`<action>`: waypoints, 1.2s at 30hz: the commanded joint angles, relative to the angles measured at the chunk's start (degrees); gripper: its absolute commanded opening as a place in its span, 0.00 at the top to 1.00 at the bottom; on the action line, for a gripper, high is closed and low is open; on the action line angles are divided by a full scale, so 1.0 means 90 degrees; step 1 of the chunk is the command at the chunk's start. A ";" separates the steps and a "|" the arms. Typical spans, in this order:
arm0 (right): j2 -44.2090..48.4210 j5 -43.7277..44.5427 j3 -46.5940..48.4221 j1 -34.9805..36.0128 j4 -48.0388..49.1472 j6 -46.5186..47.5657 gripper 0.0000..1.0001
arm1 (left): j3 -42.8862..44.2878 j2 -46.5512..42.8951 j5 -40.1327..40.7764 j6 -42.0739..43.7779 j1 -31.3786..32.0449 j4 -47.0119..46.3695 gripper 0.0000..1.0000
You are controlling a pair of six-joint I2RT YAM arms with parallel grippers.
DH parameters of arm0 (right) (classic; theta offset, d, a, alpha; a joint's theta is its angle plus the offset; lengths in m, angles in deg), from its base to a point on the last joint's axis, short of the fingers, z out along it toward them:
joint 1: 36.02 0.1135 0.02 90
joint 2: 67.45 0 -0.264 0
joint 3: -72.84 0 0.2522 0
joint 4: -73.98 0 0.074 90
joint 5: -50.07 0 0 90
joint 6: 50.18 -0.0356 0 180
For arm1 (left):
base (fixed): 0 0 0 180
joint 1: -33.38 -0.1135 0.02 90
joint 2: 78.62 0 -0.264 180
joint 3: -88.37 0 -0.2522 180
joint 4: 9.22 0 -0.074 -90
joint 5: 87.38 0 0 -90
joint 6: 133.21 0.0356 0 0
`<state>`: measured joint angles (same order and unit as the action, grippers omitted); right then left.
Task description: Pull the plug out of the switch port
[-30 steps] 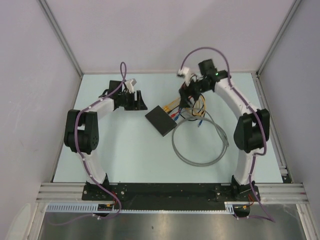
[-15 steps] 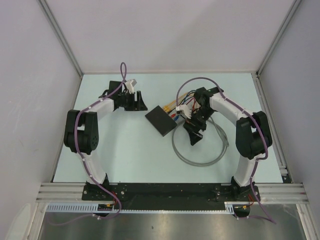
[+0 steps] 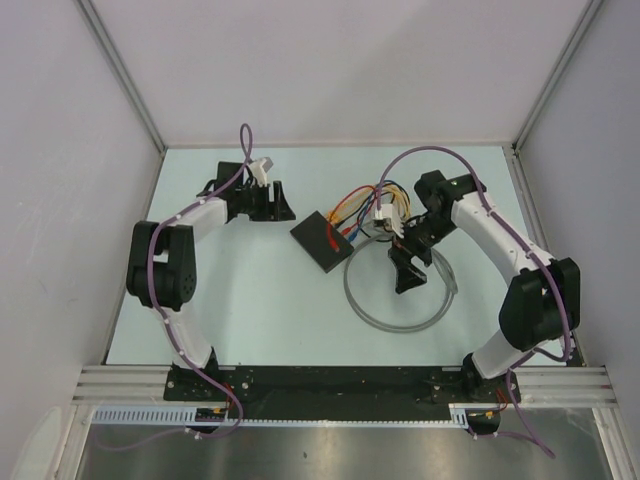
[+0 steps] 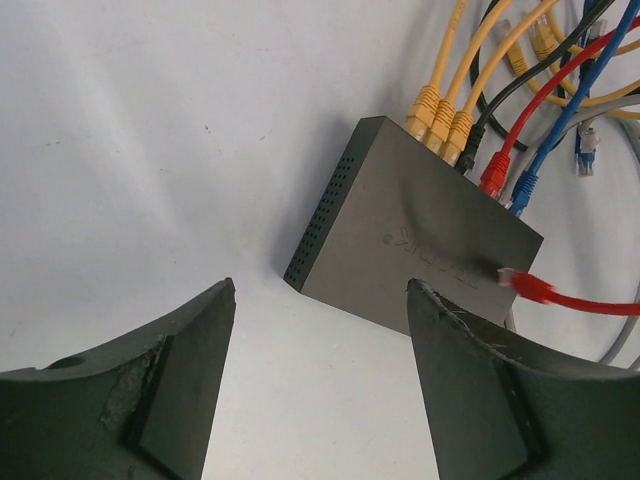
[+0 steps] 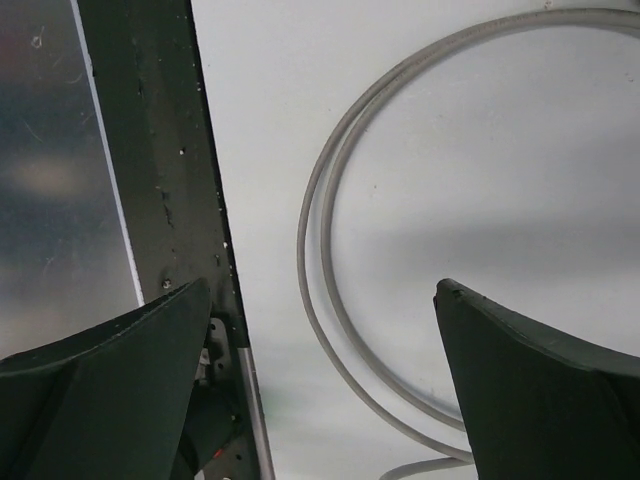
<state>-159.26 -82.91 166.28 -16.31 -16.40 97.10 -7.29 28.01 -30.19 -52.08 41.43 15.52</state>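
The switch [image 3: 322, 243], a flat black box, lies mid-table; the left wrist view shows it [image 4: 400, 225] just beyond my fingers. Several plugs, yellow [image 4: 441, 116], black, red [image 4: 494, 177] and blue, sit in the sockets on its far edge. A loose red plug [image 4: 526, 286] lies on the switch's top, outside any socket. My left gripper [image 3: 283, 205] [image 4: 320, 290] is open and empty, just left of the switch. My right gripper [image 3: 406, 274] [image 5: 322, 288] is open and empty, pointing down over the grey cable loop, to the right of the switch.
A grey cable loop [image 3: 398, 300] [image 5: 322, 250] lies on the table front right of the switch. Coloured cables [image 3: 368, 205] bundle up behind the switch. The black base rail [image 5: 160, 150] runs along the near edge. Walls enclose the table on three sides.
My right arm swung from the cable bundle behind the switch forward and right, over the grey loop, and its jaws widened. A red cable end now lies on the switch. Left arm unmoved.
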 commanded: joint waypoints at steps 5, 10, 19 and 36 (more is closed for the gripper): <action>0.0191 -0.0691 0.1447 -0.0109 0.0001 -0.0781 0.00 | -0.0040 -0.0441 -0.0191 0.0164 -0.0026 -0.0029 0.25; -0.0354 -0.1163 0.2923 -0.1143 0.2650 -0.3518 0.04 | 0.0008 -0.0471 -0.0172 0.0252 -0.0036 0.0225 0.25; -0.2159 0.0087 0.2963 -0.1407 0.5297 -0.4449 0.02 | -0.0313 -0.0510 -0.0299 -0.0099 -0.0036 0.0469 0.26; -0.4262 -0.0117 0.3385 -0.1564 0.5574 -0.5036 0.01 | -0.0344 0.0076 -0.0240 -0.0090 -0.0006 0.0772 0.26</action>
<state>-197.73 -82.89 197.19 -30.74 31.81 53.05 -13.23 26.32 -31.22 -52.82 41.43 22.49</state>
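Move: The cable bundle lies roughly 26 cm ahead of my right hand, hardly 1 cm to its left and 12 cm below. The switch sits 17 cm ahead and 21 cm to the left, the loose red plug just above it. The grey coil is 6 cm ahead, about 15 cm down. From my left hand, the switch is some 11 cm right, 3 cm back and 7 cm below. I swing my empty, wide-open right hand about 32 cm forward in a high arc, up first, then down over the far part of the cable bundle, turning the wrist some 45 degrees clockwise. Meanwhile my left hand, still open, rises a touch, then draws back about 5 cm and sinks beside the switch, its fingers tipping further down. ##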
